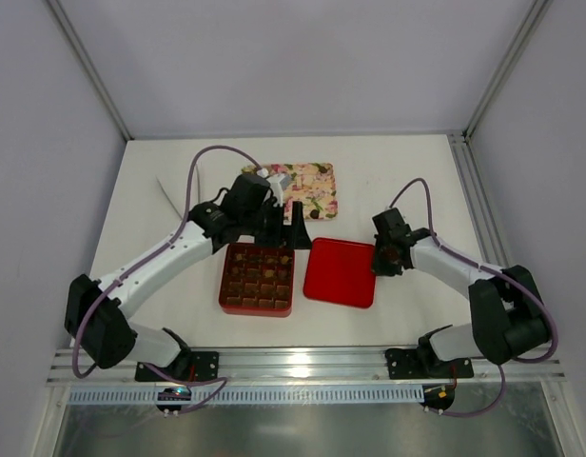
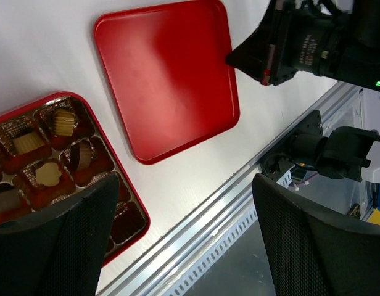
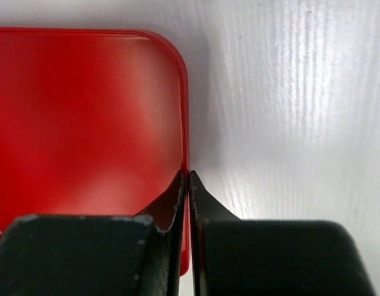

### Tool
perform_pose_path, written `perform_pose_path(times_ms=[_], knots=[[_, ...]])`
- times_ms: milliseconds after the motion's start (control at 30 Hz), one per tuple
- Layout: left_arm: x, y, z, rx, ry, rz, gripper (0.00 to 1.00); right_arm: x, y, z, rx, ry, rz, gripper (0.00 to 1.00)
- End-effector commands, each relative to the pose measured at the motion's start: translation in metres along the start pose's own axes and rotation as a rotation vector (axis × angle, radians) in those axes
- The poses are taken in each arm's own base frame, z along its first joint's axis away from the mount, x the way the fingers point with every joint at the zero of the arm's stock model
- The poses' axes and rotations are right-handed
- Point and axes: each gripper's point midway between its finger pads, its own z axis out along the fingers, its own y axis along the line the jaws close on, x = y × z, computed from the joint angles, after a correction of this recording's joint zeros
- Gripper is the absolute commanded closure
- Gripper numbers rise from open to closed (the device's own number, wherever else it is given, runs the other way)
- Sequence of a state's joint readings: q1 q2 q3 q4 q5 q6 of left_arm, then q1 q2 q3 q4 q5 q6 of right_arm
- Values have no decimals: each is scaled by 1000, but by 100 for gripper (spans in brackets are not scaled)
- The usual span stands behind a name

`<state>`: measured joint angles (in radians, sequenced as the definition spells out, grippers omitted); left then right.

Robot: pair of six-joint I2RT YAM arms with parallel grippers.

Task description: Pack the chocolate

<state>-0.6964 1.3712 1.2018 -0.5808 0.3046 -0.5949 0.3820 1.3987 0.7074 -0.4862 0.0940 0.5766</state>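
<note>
The chocolate (image 2: pixel 65 121) sits as small brown pieces in the cells of the square red box (image 1: pixel 223 286), whose rim (image 2: pixel 125 179) shows at the lower left of the left wrist view. My left gripper (image 1: pixel 291 233) hovers open over the box's far right corner, and its fingers (image 2: pixel 184 185) hold nothing. The flat red lid (image 1: pixel 339 271) lies on the table right of the box. My right gripper (image 1: pixel 383 259) is shut on the lid's right rim (image 3: pixel 185 174), one finger on the lid (image 3: pixel 85 117) and one on the table side.
A cream floral tray (image 1: pixel 307 190) lies behind the box, partly under the left wrist. An aluminium rail (image 1: pixel 302 362) runs along the table's near edge. White walls and frame posts close in the back and sides.
</note>
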Motion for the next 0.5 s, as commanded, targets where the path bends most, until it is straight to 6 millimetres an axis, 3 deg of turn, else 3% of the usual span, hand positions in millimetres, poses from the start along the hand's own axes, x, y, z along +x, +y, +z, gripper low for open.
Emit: perform_pose_path(times_ms=[0,200,467], knots=[[-9,-10,19,56,5,10,14,-25,2,-32,-25,-69,-27,96],[-8,-3,49,58,60,1,14,-38,-4,-63,-76,-112,-14,96],[-12,-2,84,80,104,-12,13,-42,-5,-84,-182,-110,14,96]])
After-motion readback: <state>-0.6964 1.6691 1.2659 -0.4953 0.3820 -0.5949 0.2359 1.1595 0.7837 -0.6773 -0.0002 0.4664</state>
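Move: The right gripper is shut on the right rim of the red lid, whose middle lies about 9 cm to its left and level with it. The chocolate box is centred some 29 cm to its left and about 2 cm back. From the open left gripper, the lid's middle is roughly 11 cm to the right, level fore and aft and some 19 cm below. The box's middle is about 10 cm to that gripper's left, 1 cm back and 18 cm below. Keep the right gripper's pinch on the lid's right rim and raise the lid about 7 cm, easing 2.5 cm to the right, away from the box. Meanwhile sink the wide-open left gripper about 7 cm towards the lid's left edge, with some 4 cm to the right and a little forward, tipping its fingers roughly 10 degrees further down. Don't close it yet. ##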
